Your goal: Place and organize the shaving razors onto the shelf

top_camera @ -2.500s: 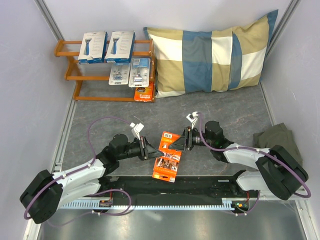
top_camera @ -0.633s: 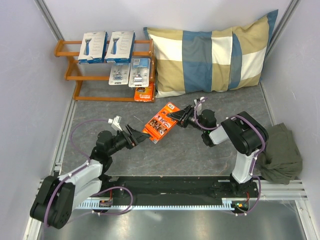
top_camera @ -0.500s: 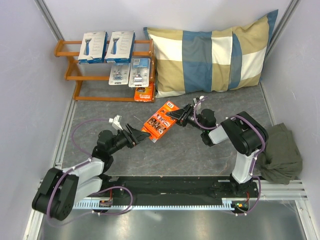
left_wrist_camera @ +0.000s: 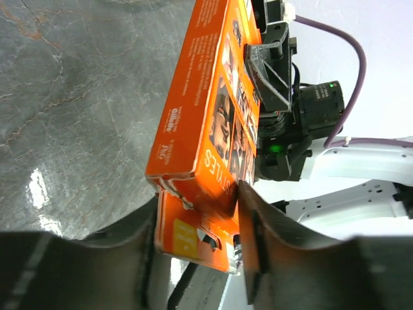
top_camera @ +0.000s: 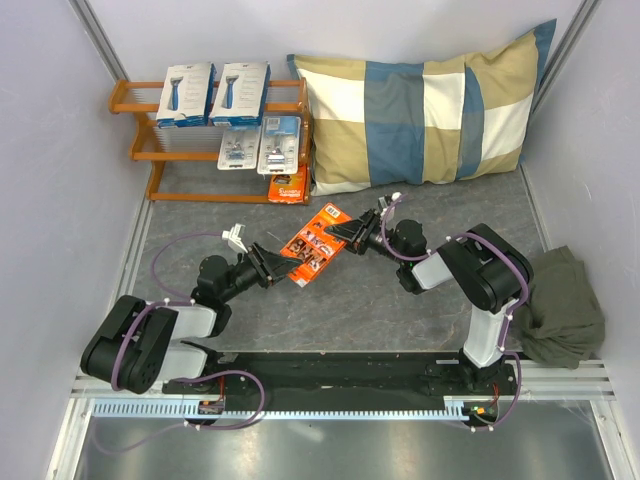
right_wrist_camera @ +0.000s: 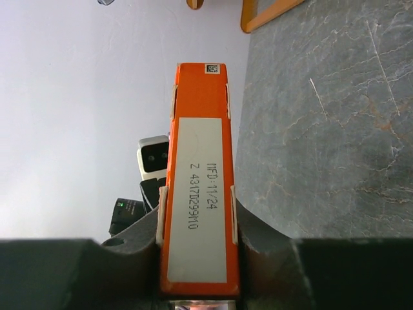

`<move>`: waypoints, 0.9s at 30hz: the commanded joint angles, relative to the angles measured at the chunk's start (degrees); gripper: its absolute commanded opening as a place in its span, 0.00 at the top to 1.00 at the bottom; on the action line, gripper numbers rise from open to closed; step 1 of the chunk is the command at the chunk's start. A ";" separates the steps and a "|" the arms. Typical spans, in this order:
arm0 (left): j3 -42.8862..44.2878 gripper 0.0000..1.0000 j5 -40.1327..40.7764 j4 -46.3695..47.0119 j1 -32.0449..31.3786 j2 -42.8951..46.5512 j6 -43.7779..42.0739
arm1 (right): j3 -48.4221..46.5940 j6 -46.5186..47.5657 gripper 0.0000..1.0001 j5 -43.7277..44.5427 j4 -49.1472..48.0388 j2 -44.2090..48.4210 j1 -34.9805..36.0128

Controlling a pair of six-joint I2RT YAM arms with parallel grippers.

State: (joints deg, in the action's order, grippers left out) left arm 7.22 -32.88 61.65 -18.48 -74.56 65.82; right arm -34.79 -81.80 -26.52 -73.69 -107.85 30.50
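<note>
An orange razor pack (top_camera: 312,242) hangs above the grey floor between both arms. My right gripper (top_camera: 346,232) is shut on its upper right end; in the right wrist view the fingers press both flat faces of the pack (right_wrist_camera: 200,129), around the gripper's midpoint (right_wrist_camera: 199,226). My left gripper (top_camera: 283,262) is closing on the pack's lower left end; its fingers sit against both sides of the pack (left_wrist_camera: 206,97), around the midpoint (left_wrist_camera: 197,213). The shelf (top_camera: 135,97) at the back left holds two white boxes (top_camera: 186,93), two blister packs (top_camera: 238,147) and one orange pack (top_camera: 288,186).
A blue-and-beige checked pillow (top_camera: 420,110) leans against the back wall, right of the shelf. A crumpled green cloth (top_camera: 560,300) lies by the right wall. Purple cables loop from both arms.
My left gripper's jaws have opened somewhat and are now closing on the pack's lower end. The pack and right gripper have shifted slightly up and left.
</note>
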 commanded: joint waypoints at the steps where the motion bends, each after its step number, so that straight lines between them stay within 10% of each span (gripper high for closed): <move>1: 1.92 0.65 -2.10 7.87 -0.50 -1.11 2.21 | -1.87 0.15 0.97 1.03 -24.92 -0.78 0.52; 9: 0.60 0.98 -1.22 7.52 -1.29 -0.76 2.47 | -1.78 -0.03 0.94 1.21 -25.27 -1.92 0.70; 13: 0.86 0.98 -1.39 6.82 -1.21 -0.76 2.38 | -1.25 0.06 0.82 0.77 -25.98 -2.10 0.79; 22: 0.95 0.98 -0.43 4.27 -1.21 0.47 1.59 | 2.17 4.00 0.10 2.09 -24.05 1.50 0.61; 27: 1.48 0.98 0.36 1.21 -1.12 1.09 0.71 | 5.69 10.07 0.02 4.63 -13.51 8.25 0.44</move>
State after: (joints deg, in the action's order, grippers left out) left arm 7.22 -32.12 62.94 -19.49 -75.11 69.89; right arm -30.92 -77.93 -24.40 -74.63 -106.37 30.92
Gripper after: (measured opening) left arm 0.132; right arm 0.975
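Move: Between the two hands hangs the orange razor box, its middle about 5 cm ahead and 5 cm right of the left hand, near its height. The right hand, still gripping the other end, has that middle some 4 cm to its left and 3 cm back. From the left hand, the shelved orange box stands about 20 cm ahead, 2 cm left and 6 cm lower; the nearer blister pack lies some 25 cm ahead and 4 cm left, slightly higher. Closing from half open almost to shut, the left fingers pinch the flap at the near end of the orange box, the hand lifting about 1 cm with a 5-degree tilt and then easing back. The right hand keeps its grip until they are closed, then opens wide and lets go, sinking about 2 cm and starting to draw back and to the right. ##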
